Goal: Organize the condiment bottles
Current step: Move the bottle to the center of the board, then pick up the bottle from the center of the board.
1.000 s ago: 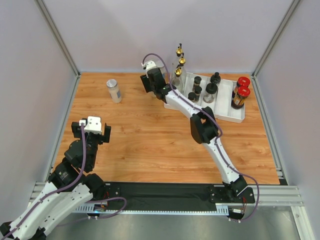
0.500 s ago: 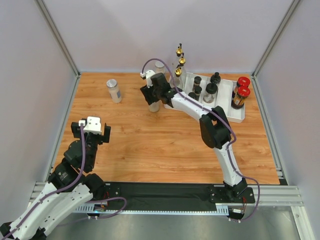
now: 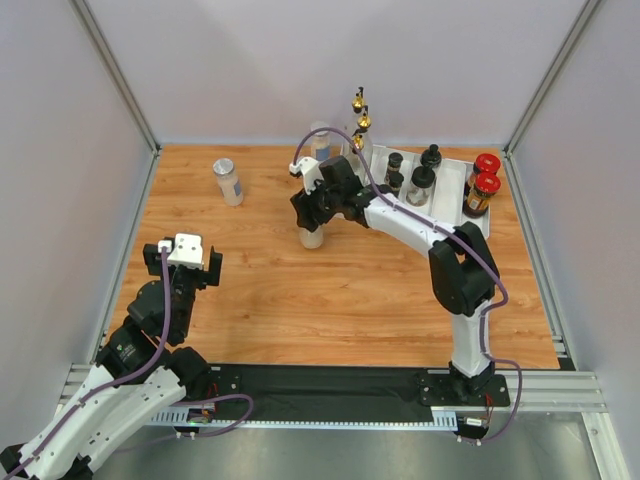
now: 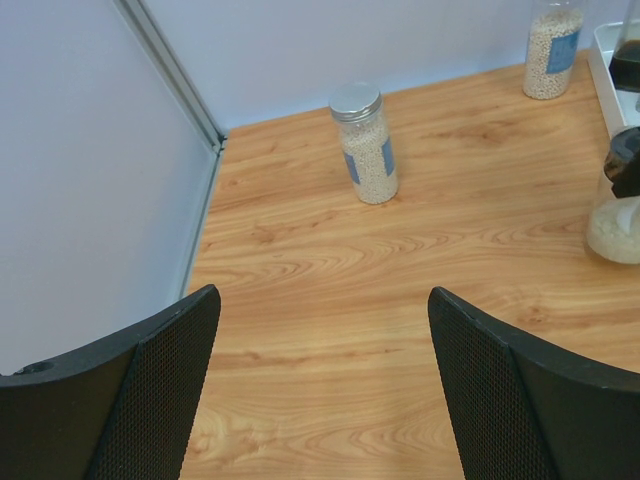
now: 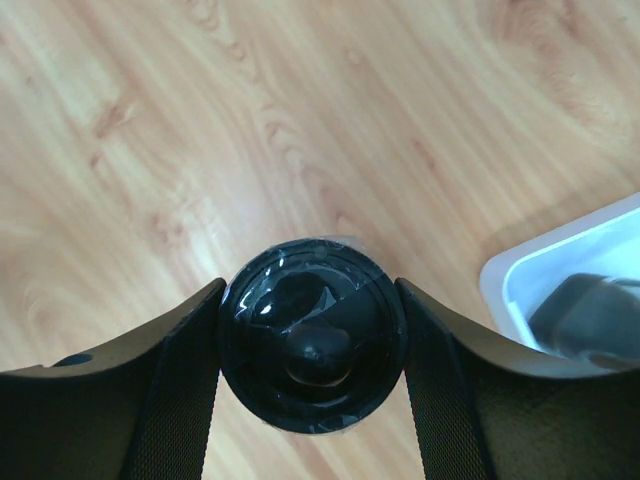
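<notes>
My right gripper (image 3: 313,213) (image 5: 308,292) is shut on a black-capped jar (image 3: 312,236) (image 5: 315,345) of white grains, gripping its cap from both sides just left of the tray. I cannot tell whether the jar touches the wood. A silver-lidded jar (image 3: 228,181) (image 4: 365,145) stands alone at the far left. A second silver-lidded jar (image 3: 320,140) (image 4: 553,45) stands at the back. Gold-spouted bottles (image 3: 358,122), black-capped spice jars (image 3: 420,182) and two red-lidded jars (image 3: 484,186) fill the white tray (image 3: 455,236). My left gripper (image 3: 188,262) (image 4: 322,300) is open over bare wood at the near left.
Grey walls with metal posts close the table on the left, back and right. The tray's rounded corner (image 5: 520,285) lies just right of the held jar. A black mat (image 3: 330,385) runs along the near edge between the arm bases.
The right arm has carried the black-capped jar from the back beside the tray toward the near side. The left arm has not moved.
</notes>
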Robot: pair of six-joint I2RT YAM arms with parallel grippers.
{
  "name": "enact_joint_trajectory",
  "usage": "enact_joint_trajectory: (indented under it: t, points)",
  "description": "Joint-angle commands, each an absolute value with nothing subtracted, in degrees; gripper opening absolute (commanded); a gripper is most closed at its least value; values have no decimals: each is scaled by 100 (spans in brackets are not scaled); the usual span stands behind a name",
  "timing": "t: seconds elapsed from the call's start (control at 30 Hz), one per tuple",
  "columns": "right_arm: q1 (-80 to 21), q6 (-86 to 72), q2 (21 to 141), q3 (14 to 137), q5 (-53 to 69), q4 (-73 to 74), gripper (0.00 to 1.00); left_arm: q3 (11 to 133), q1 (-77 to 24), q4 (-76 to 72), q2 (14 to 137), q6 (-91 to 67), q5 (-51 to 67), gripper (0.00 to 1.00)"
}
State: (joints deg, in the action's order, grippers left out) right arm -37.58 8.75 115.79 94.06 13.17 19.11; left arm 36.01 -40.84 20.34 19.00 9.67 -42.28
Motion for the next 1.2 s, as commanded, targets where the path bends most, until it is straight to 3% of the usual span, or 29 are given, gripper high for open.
enact_joint_trajectory:
  t: [0.0,0.5,0.87,1.17]
  points:
    - [-3788,1255,10882,9072,2064,1714,4,3577,-4061,1951,1872,1072,-4184,92]
    - [-3578,2232,8377,6549,2540,1942,0,3586,-4052,1951,1837,1037,-4034,92]
    - [-1848,2382,7120,5731,3102,2294,0,3568,-4052,1942,1916,1020,-3911,92]
    - [-598,2347,7320,6099,3296,2241,0,3577,-4052,1969,2004,1020,-3832,92]
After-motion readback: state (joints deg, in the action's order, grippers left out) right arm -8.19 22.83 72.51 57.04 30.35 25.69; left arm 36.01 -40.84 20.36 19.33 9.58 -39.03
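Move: The right hand already holds the black-capped bottle. The free front end of the tray's third compartment lies about 11 cm ahead and 25 cm right of it, some 10 cm lower. The clear jar stands 5 cm beyond that spot; the nearest gold-topped bottle is about 13 cm ahead and 9 cm right of the hand, the front spice jar 11 cm ahead and 17 cm right. From the left hand the spot is roughly 30 cm ahead and 50 cm right, well below. Keeping its grip around the bottle's black cap, the right hand first draws back about 12 cm with the bottle, away from the far row of things, turning some 15 degrees counter-clockwise and drifting right and slightly up. It then swings fast to the right along the tray's near side, ending some 24 cm right of where it began, easing forward again about 4 cm, climbing to 5 cm higher and turning back about 20 degrees clockwise. ##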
